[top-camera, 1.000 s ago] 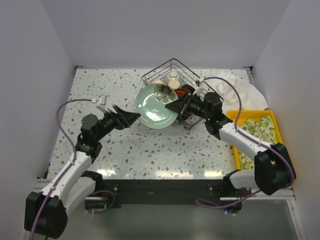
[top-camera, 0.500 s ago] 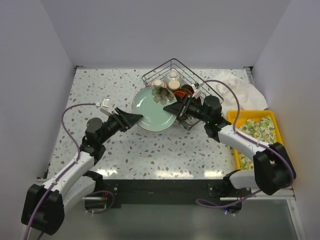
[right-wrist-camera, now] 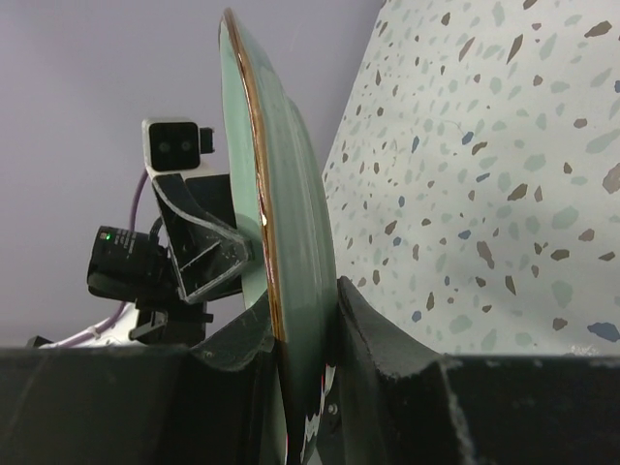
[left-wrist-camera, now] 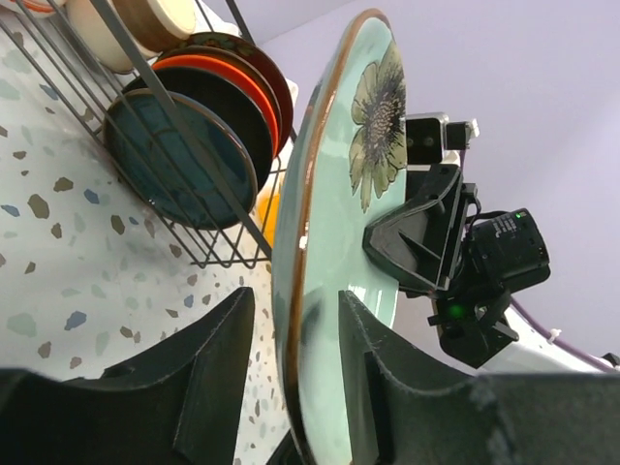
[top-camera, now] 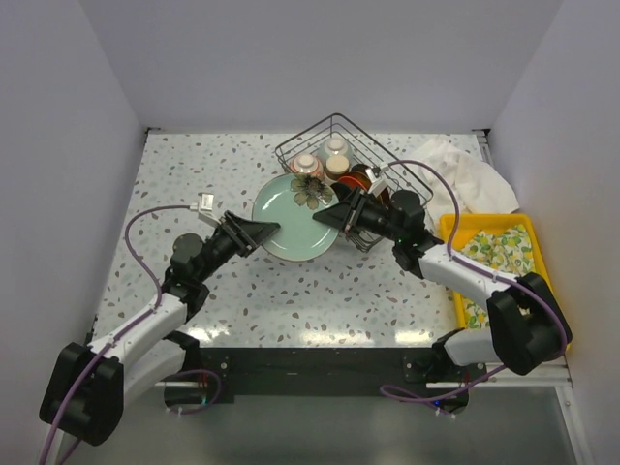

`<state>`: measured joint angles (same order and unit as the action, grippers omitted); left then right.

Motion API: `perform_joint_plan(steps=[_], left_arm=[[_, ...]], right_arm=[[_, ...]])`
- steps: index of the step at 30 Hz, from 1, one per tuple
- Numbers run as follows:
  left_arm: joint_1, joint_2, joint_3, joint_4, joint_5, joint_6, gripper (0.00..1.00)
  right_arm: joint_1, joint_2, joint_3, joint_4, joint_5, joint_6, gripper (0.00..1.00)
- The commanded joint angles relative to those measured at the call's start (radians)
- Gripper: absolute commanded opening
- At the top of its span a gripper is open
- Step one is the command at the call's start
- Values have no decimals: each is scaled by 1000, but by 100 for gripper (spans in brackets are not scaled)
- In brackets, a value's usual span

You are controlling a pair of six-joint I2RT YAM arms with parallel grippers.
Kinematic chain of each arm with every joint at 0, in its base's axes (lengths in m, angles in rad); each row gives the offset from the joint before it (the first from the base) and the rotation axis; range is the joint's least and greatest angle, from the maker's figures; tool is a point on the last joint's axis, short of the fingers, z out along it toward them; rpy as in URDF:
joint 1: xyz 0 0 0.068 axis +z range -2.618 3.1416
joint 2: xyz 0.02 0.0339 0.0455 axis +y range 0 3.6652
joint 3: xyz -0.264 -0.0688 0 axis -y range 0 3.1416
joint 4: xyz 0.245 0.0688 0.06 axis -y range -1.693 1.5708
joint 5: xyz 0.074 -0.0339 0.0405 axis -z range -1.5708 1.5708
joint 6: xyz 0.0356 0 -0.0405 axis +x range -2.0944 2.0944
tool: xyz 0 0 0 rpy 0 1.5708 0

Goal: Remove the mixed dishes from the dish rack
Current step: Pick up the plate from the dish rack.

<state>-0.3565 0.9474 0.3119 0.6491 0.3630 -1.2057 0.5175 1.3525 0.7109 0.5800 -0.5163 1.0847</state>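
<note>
A pale teal plate (top-camera: 295, 228) with a brown flower print hangs above the table, left of the dish rack (top-camera: 387, 174). My right gripper (top-camera: 329, 215) is shut on its right rim, and the right wrist view shows the plate (right-wrist-camera: 281, 213) edge-on, pinched in that gripper (right-wrist-camera: 300, 305). My left gripper (top-camera: 266, 231) straddles the left rim. In the left wrist view one finger (left-wrist-camera: 208, 358) stands clear of the plate (left-wrist-camera: 339, 242) while the other lies near its face. Dark blue and orange-red plates (left-wrist-camera: 179, 160) and cream cups (top-camera: 335, 147) remain in the rack.
A white cloth (top-camera: 465, 170) is bunched at the back right, beside the rack. A yellow tray (top-camera: 499, 252) with a lemon-print lining lies along the right edge, under the right arm. The speckled table (top-camera: 194, 174) stretches away to the left.
My left gripper has reached right onto the plate's left rim and its jaws have narrowed around it. The right gripper has carried the plate a little to the left.
</note>
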Motion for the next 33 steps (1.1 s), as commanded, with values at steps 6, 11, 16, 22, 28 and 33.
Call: perform_joint_plan(steps=[6, 11, 16, 22, 28, 33], left_arm=[[-24, -5, -25, 112, -19, -35, 25], [-24, -33, -68, 152, -42, -69, 9], [-24, -71, -92, 143, -67, -75, 0], [-22, -107, -77, 100, -111, -68, 0], [-21, -113, -31, 40, -163, -35, 0], [11, -82, 25, -3, -213, -5, 0]], right_arm=[[10, -12, 2, 176, 2, 41, 0], [10, -19, -16, 155, 19, 32, 0], [12, -45, -21, 97, 36, 0, 15], [10, -116, 15, -118, 87, -146, 73], [12, -208, 45, -333, 150, -292, 98], [10, -283, 81, -521, 206, -417, 98]])
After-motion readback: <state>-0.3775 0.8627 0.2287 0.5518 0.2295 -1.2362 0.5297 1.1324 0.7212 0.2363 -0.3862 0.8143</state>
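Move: The green plate hangs in the air between the grippers, its middle about 7 cm to the left hand's right and 4 cm ahead; the left fingers already straddle its edge without gripping it. From the right hand, which still pinches the opposite edge, the middle lies roughly 6 cm to the left. The red-white bowl in the rack is some 25 cm ahead of the left hand, 11 cm right and 16 cm below. The black plate is 12 cm ahead of the right hand, 9 cm right and 12 cm below. The left fingers close the last bit and pinch the green plate's near-left edge while the right still grips it; both hands ease down and slightly back about a centimetre. Then the right fingers open wide and come free, drawing some 4 cm to the right and slightly up, with a roll, as the left keeps its grip and sinks, about 3.5 cm in all, drifting a little left. ##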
